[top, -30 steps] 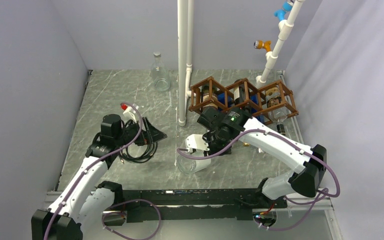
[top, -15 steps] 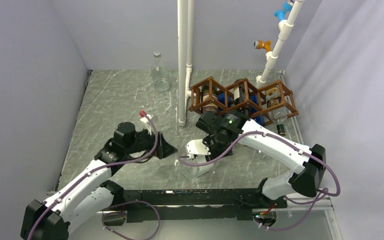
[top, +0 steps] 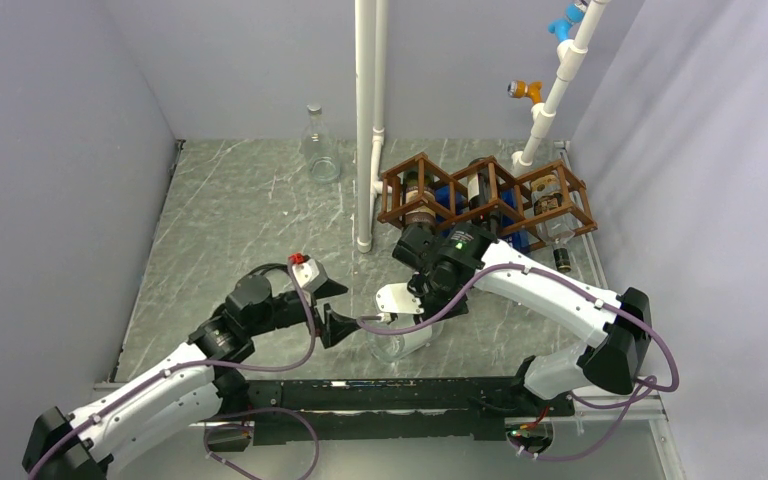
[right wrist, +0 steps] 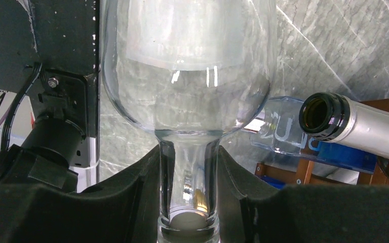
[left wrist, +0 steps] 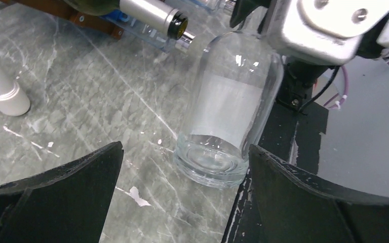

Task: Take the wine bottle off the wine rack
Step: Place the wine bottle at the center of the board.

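A clear glass wine bottle with a pale label is held tilted in the air above the table's front part, off the wooden wine rack. My right gripper is shut on the bottle's neck, and the wide body reaches away from the camera. In the top view the right gripper sits just in front of the rack. My left gripper is open, its black fingers spread to either side of the bottle's base and a little short of it. Seen from above, the left gripper is just left of the bottle.
Other bottles stay in the rack: a dark one with a silver neck and a blue-tinted one. A white pipe stands left of the rack, and a glass flask sits at the back. A black rail runs along the front edge.
My left arm has swung right and toward the front edge, bringing its open gripper up to the bottle's base. The right gripper has drawn the bottle slightly nearer the front.
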You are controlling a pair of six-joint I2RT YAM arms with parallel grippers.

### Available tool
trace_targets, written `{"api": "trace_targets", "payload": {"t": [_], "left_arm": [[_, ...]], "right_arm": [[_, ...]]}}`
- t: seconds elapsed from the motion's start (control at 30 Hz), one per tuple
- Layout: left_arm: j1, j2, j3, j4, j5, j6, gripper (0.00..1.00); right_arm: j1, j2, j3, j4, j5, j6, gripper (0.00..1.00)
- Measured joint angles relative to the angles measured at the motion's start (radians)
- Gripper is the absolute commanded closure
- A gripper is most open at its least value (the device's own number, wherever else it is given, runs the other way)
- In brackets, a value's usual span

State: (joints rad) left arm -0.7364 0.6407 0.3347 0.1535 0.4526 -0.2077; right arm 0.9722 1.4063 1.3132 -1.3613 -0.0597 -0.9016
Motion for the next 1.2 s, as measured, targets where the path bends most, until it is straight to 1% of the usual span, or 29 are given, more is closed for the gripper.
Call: {"api": "trace_targets", "payload": {"t": [0.2,0.53,0.67,0.97,1.2], "left_arm": [[-0.008,0.068,0.000,0.000,-0.079,-0.008,0.01],[-0.008,0.170,0.009,-0.034,-0.161,-0.145,0.01],[-0.008,0.203,0.023,-0.053,-0.166,-0.179,0.01],[-0.008,0.283,0.046,-0.053,-0.153,-0.211,0.00],[-0.008,0.327,0.047,-0.045,-0.132,-0.268,0.00]], "right_arm": [[0.000,0.000,0.000,0.000,0.019,-0.003,1.00],[0.011,0.002,0.000,0.000,0.086,-0.016,1.00],[0.021,0.002,0.000,0.000,0.098,-0.019,1.00],[0.048,0.004,0.000,0.000,0.126,-0.023,0.97],[0.066,0.024,0.000,0.000,0.142,-0.023,0.94]]}}
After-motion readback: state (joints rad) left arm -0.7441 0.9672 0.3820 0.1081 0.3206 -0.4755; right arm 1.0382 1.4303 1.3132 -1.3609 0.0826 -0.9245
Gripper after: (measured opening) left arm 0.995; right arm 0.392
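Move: The glass bottle, held by its neck in the right gripper with its base pointing at the left one, has its middle about 11 cm right, 5 cm back and roughly 6 cm below the left hand; from the right hand it lies some 7 cm left and 4 cm back, nearly at its height. The white pipe's foot is 12 cm ahead of the left hand, 2 cm to its right and 16 cm down. The racked dark bottle's neck is 11 cm ahead of the right hand, 2 cm left, 7 cm lower. Bring the left gripper down about 7.5 cm beside the bottle's base, easing it 2 cm forward early on, fingers kept wide open; as it sinks, tip the fingers down some 15 to 20 degrees and roll the front finger lower. Keep the right gripper's pinch on the neck, shifting only a centimetre forward while it turns slightly and dips the base end. ##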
